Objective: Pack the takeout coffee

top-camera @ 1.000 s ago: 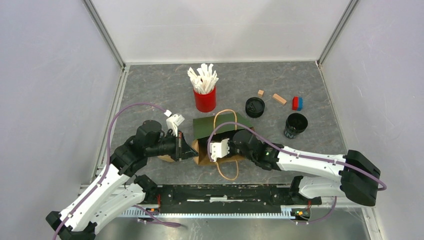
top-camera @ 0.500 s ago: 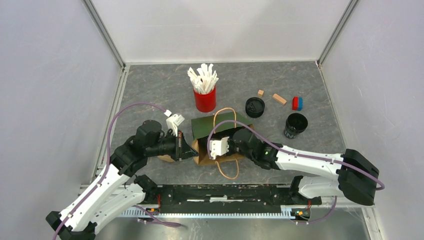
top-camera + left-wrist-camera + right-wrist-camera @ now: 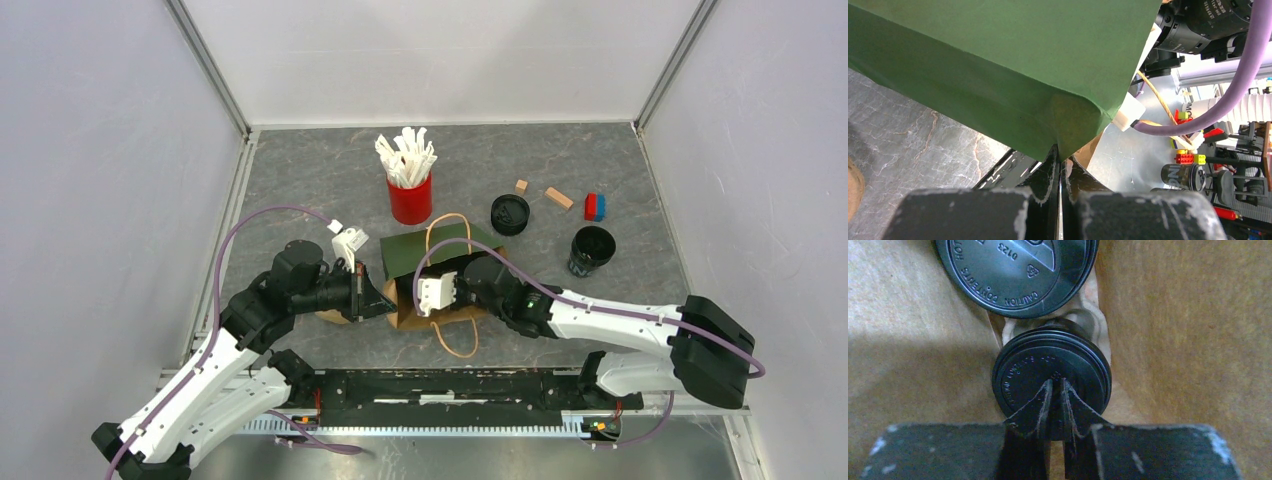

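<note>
The green paper bag (image 3: pixel 440 250) lies on its side, mouth toward the arms. My left gripper (image 3: pixel 1060 155) is shut on the bag's (image 3: pixel 998 65) folded edge at the mouth's left side (image 3: pixel 385 300). My right gripper (image 3: pixel 1056 384) reaches inside the bag's brown interior and is shut over the lid of a black lidded takeout coffee cup (image 3: pixel 1023 375). A second black lid (image 3: pixel 1013 270) sits just beyond it, deeper in the bag. In the top view the bag hides the right fingers; only the wrist (image 3: pixel 440 293) shows.
An open black cup (image 3: pixel 592 248) and a loose black lid (image 3: pixel 510 213) sit right of the bag. A red cup of white sticks (image 3: pixel 410 198) stands behind it. Small wooden blocks (image 3: pixel 558 198) and a red-blue block (image 3: pixel 595 206) lie at the back right.
The right arm has crept slightly left, further into the bag. The left arm holds still; the bag has shifted slightly left and back.
</note>
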Tool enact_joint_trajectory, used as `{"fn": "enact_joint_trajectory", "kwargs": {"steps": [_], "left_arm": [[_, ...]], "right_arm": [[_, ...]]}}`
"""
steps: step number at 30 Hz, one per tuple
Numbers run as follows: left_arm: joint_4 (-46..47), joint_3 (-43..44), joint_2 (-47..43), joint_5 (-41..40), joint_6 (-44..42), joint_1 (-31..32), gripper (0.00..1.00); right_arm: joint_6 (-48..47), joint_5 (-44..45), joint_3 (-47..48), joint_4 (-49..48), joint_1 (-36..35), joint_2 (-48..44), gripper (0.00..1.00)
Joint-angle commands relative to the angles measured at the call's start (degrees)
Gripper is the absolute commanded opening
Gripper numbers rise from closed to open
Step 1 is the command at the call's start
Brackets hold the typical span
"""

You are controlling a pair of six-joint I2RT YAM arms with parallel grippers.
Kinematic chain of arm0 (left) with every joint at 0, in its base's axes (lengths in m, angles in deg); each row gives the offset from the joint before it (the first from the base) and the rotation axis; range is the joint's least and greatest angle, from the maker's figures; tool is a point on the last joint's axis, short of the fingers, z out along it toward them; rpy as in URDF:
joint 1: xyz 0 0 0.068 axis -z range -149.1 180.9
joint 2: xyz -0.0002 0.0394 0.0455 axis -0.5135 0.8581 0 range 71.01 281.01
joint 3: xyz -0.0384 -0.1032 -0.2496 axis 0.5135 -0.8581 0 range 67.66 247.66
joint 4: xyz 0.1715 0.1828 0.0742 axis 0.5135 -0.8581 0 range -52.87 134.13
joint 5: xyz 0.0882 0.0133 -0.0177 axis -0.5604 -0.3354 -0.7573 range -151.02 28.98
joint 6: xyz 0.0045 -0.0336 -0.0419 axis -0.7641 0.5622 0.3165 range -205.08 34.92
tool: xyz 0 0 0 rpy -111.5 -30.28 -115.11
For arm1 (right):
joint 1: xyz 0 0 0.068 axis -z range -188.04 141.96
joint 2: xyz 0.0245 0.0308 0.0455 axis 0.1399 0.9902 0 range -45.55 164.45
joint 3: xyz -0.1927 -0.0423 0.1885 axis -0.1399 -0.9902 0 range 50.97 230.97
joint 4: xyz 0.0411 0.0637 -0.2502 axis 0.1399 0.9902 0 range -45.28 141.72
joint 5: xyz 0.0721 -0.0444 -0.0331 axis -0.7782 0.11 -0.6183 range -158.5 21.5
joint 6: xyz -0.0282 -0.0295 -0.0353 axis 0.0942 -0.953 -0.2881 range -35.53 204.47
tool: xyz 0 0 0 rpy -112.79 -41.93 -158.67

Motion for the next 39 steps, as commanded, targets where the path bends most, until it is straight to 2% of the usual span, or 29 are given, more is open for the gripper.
{"fn": "enact_joint_trajectory", "kwargs": {"steps": [1,13,39], "left_arm": [[1.78,0.16,-0.32,2.09,1.79,0.05,0.02],[1.86,0.69,0.57,2.18,1.73,0.01,0.02],[1.23,5.67,4.33,2.64,4.47,0.01,0.02]], "right_arm": [[1.69,-0.13,2.71,2.31,0.66,-0.54,0.15],[3.78,-3.75,3.73,9.34,0.66,-6.37,0.16],[11.55,-17.09,13.18,20.61,0.53,-17.39,0.20]]}}
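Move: The near coffee cup stands right at the right fingertips inside the bag: its middle is about 1 cm ahead, 1 cm left and 6 cm below the hand. The far cup is some 9 cm left and 2 cm ahead of the near one. Outside, the red straw holder is about 15 cm ahead and 11 cm left of this hand. From the left hand, which holds the bag's rim corner, the near cup lies roughly 12 cm ahead, 15 cm right and 15 cm lower. The right fingertips come free of the near cup's lid, the gripper staying almost shut, and withdraw towards the bag's mouth, first mainly back, then more steeply up: about 8 cm up and 5 cm back in all. The wrist meanwhile tips down and rolls its left side up, some 15 degrees. The left hand keeps its pinch on the bag's rim corner. ##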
